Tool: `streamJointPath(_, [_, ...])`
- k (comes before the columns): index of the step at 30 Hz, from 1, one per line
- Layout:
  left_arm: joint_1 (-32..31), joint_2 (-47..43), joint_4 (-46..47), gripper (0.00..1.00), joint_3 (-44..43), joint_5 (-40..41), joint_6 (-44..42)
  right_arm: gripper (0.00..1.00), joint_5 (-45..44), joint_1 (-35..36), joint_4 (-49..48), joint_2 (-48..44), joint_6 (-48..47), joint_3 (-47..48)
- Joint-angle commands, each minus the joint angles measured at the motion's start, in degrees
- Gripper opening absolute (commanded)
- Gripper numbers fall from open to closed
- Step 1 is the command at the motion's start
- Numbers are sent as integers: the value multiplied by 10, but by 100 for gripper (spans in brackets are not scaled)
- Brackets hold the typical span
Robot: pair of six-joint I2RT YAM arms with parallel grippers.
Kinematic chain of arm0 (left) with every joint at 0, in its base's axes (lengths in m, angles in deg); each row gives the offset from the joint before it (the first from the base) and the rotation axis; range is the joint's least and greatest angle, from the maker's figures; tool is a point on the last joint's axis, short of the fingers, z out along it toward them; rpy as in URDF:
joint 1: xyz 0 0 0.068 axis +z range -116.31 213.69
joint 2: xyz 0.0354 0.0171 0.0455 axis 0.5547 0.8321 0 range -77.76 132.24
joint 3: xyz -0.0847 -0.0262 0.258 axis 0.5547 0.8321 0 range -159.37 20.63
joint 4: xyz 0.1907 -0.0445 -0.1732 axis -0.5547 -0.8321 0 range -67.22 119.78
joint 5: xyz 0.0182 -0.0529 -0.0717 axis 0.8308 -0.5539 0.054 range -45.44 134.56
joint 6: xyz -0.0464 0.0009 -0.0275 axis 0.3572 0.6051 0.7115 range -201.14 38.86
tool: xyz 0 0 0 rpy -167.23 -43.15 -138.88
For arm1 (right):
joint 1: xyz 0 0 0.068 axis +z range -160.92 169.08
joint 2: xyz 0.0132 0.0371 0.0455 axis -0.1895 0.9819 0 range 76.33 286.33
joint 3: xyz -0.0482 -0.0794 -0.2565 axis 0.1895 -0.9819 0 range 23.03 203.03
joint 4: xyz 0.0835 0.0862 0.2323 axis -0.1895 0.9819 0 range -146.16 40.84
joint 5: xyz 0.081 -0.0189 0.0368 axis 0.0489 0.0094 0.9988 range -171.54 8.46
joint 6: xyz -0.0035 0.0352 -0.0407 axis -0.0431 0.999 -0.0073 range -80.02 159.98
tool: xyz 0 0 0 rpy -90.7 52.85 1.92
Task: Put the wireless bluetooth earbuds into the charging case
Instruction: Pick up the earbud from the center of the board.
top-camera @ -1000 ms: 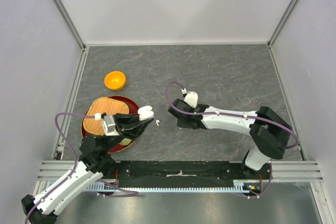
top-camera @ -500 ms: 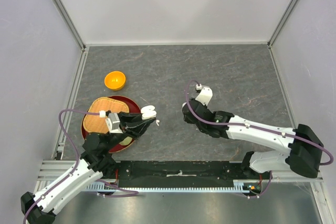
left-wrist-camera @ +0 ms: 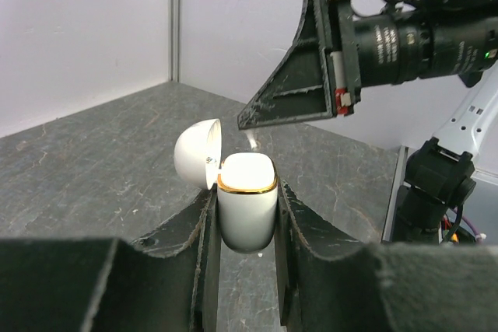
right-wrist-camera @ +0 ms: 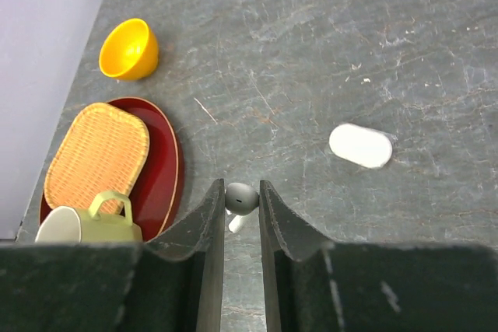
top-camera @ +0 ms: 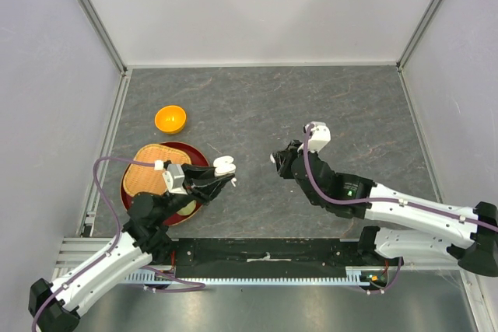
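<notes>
The white charging case [left-wrist-camera: 247, 200] has a gold rim, and its lid [left-wrist-camera: 197, 153] is flipped open to the left. My left gripper [left-wrist-camera: 245, 190] is shut on its body and holds it upright above the table, beside the red tray in the top view [top-camera: 223, 166]. My right gripper [right-wrist-camera: 241, 188] is shut on one small earbud [right-wrist-camera: 241, 198], whose white stem points down. That gripper [top-camera: 275, 158] hovers to the right of the case, apart from it. In the left wrist view its black fingers [left-wrist-camera: 296, 91] hang just above and behind the open case.
An orange bowl [top-camera: 170, 119] sits at the left. Nearer is a red tray [top-camera: 196, 152] bearing a woven mat [top-camera: 152, 165] and a pale mug [right-wrist-camera: 85, 223]. A white oval thing [right-wrist-camera: 360, 145] lies on the table right of my right fingers. A tiny white bit [left-wrist-camera: 260, 254] lies under the case.
The right arm has stretched out to the right and its gripper, still holding the earbud, has risen. The left gripper has carried the case slightly right.
</notes>
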Motion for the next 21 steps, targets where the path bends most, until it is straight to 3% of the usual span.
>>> streamJointPath(1, [-2, 17, 32, 2, -23, -12, 18, 0, -37, 17, -42, -22, -55, 6])
streamJointPath(12, [-2, 44, 41, 2, -30, -47, -1, 0, -51, 72, -105, -24, -161, 41])
streamJointPath(21, [-2, 51, 39, 2, -33, -61, -10, 0, 4, 94, -189, -18, -216, 48])
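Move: The right hand already pinches the earbud clear of the table. The open charging case lies about 12 cm to this hand's left, 2 cm back and perhaps 3 cm higher, held in the left hand's fingers, practically at its hand point. From the right hand, a small white piece lies on the table some 13 cm left, 3 cm back and 20 cm below; the mug is about 27 cm left, 9 cm back and 16 cm below. The right hand lifts the pinched earbud some 7 cm while swinging left and back, nearer the charging case. ##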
